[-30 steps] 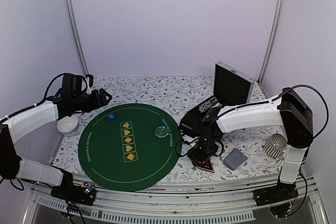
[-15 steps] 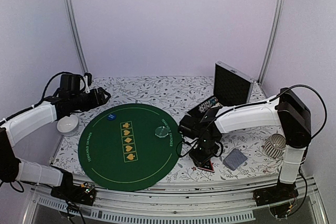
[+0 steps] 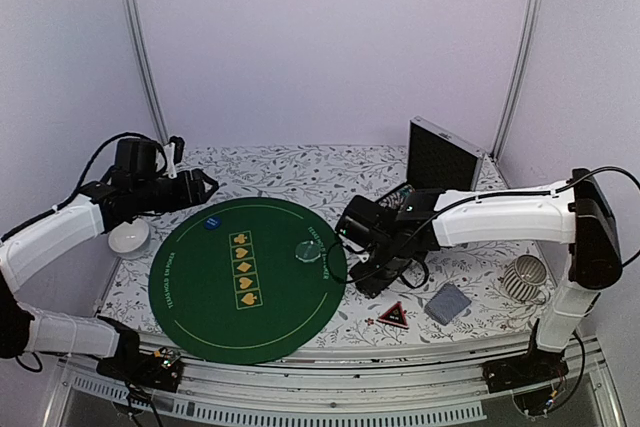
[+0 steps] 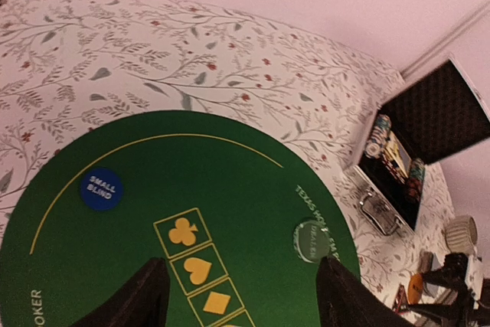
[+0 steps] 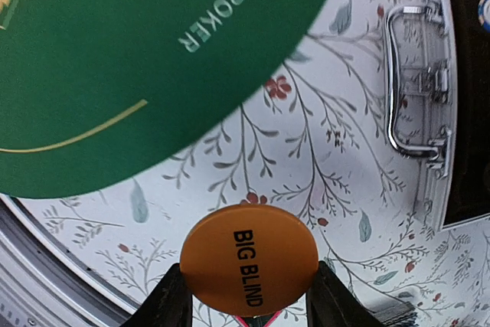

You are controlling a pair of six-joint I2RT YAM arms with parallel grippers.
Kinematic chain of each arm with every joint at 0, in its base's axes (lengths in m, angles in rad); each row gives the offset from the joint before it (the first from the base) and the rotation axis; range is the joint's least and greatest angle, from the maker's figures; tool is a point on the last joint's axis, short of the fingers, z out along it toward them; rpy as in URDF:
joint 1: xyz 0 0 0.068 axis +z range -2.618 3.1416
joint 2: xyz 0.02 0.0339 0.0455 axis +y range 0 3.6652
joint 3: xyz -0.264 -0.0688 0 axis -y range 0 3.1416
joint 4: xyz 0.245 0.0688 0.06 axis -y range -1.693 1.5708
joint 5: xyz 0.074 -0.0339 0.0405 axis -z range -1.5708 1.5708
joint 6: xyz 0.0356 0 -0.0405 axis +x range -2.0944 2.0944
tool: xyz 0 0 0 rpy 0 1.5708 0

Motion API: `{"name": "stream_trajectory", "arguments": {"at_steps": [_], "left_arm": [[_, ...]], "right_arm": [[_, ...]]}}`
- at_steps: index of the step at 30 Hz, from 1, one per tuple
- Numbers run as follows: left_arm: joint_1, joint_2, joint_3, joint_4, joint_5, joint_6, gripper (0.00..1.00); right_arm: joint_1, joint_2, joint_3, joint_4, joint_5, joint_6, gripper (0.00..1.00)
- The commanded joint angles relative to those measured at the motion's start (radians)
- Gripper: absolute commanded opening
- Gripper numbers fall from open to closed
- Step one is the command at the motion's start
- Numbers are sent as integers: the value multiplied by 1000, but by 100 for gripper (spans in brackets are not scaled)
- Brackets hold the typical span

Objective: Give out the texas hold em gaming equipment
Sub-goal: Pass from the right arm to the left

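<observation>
My right gripper (image 5: 249,298) is shut on an orange disc (image 5: 249,259) printed BIG BLIND, held flat above the floral cloth just off the green mat (image 5: 115,59). In the top view that gripper (image 3: 375,277) hangs by the mat's right edge. A red-black triangle token (image 3: 393,315) and grey-blue cards (image 3: 448,302) lie to its right. A clear dealer disc (image 3: 307,250) and a blue SMALL BLIND disc (image 3: 211,222) rest on the mat (image 3: 245,287). Striped poker chips (image 3: 400,197) sit in the open black case (image 3: 440,162). My left gripper (image 4: 237,289) is open and empty above the mat's far left (image 3: 200,187).
A white ribbed cup (image 3: 524,277) stands upright at the right. A white round dish (image 3: 129,237) sits left of the mat. The case's metal handle (image 5: 417,82) shows near the right gripper. Metal frame posts stand at both back corners.
My right gripper has risen and moved left toward the mat with the orange disc, uncovering the triangle token. My left gripper has shifted slightly and its jaws narrowed a little.
</observation>
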Motion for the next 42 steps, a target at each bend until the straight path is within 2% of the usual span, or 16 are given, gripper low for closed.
{"name": "stream_trajectory", "arguments": {"at_steps": [1, 5, 10, 13, 21, 27, 30, 32, 35, 36, 37, 40, 41, 42], "left_arm": [[-119, -81, 30, -46, 148, -11, 65], [-262, -130, -15, 36, 310, -72, 64], [-400, -144, -92, 156, 424, -136, 71], [-432, -137, -122, 165, 424, -145, 72], [-498, -95, -141, 224, 414, -161, 61], [-516, -63, -131, 248, 419, -166, 40], [-518, -67, -136, 248, 412, -167, 19], [-517, -79, -143, 247, 413, -173, 0], [-518, -109, -154, 230, 403, -185, 0], [-518, -128, -157, 210, 387, -191, 0], [-518, -144, -162, 182, 364, -198, 0], [-515, -193, -196, 51, 250, -254, 0], [-512, -211, -217, 12, 219, -287, 0], [-504, -230, -245, -19, 203, -323, 0]], "right_arm": [[88, -80, 49, 158, 125, -75, 28], [152, -113, 51, 322, 182, -164, 28], [201, -117, 55, 484, 213, -270, 28], [215, -113, 63, 535, 228, -322, 29], [240, -96, 73, 612, 230, -365, 29], [267, -61, 104, 612, 248, -405, 29], [269, -59, 107, 615, 248, -408, 29], [269, -62, 105, 615, 249, -408, 29], [270, -68, 95, 615, 251, -405, 29], [270, -72, 90, 612, 254, -405, 32], [270, -77, 84, 612, 262, -401, 39], [269, -109, 44, 610, 309, -363, 82], [269, -125, 25, 611, 323, -350, 93], [268, -142, 6, 612, 331, -335, 100]]}}
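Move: My left hand is open and empty; the big blind disc it goes for is some 31 cm to its right, 14 cm back and 13 cm lower, held by my right fingers. The small blind disc is about 5 cm ahead of the left hand, 3 cm to its left and 19 cm below. From my right hand, the left gripper is 14 cm ahead, 31 cm left and 13 cm higher; the dealer button 12 cm ahead, 13 cm left, 6 cm below; the red triangle 5 cm back, 6 cm right, 7 cm below. My right hand carries the big blind disc up and left over the mat, about 15 cm each way, swinging its fingers forward and left. My left hand arcs some 18 cm right and 17 cm back to meet it, turning clockwise about 45 degrees, and pinches the disc by its faces; then my right fingers spread and let go, and the left hand eases slightly back left. ##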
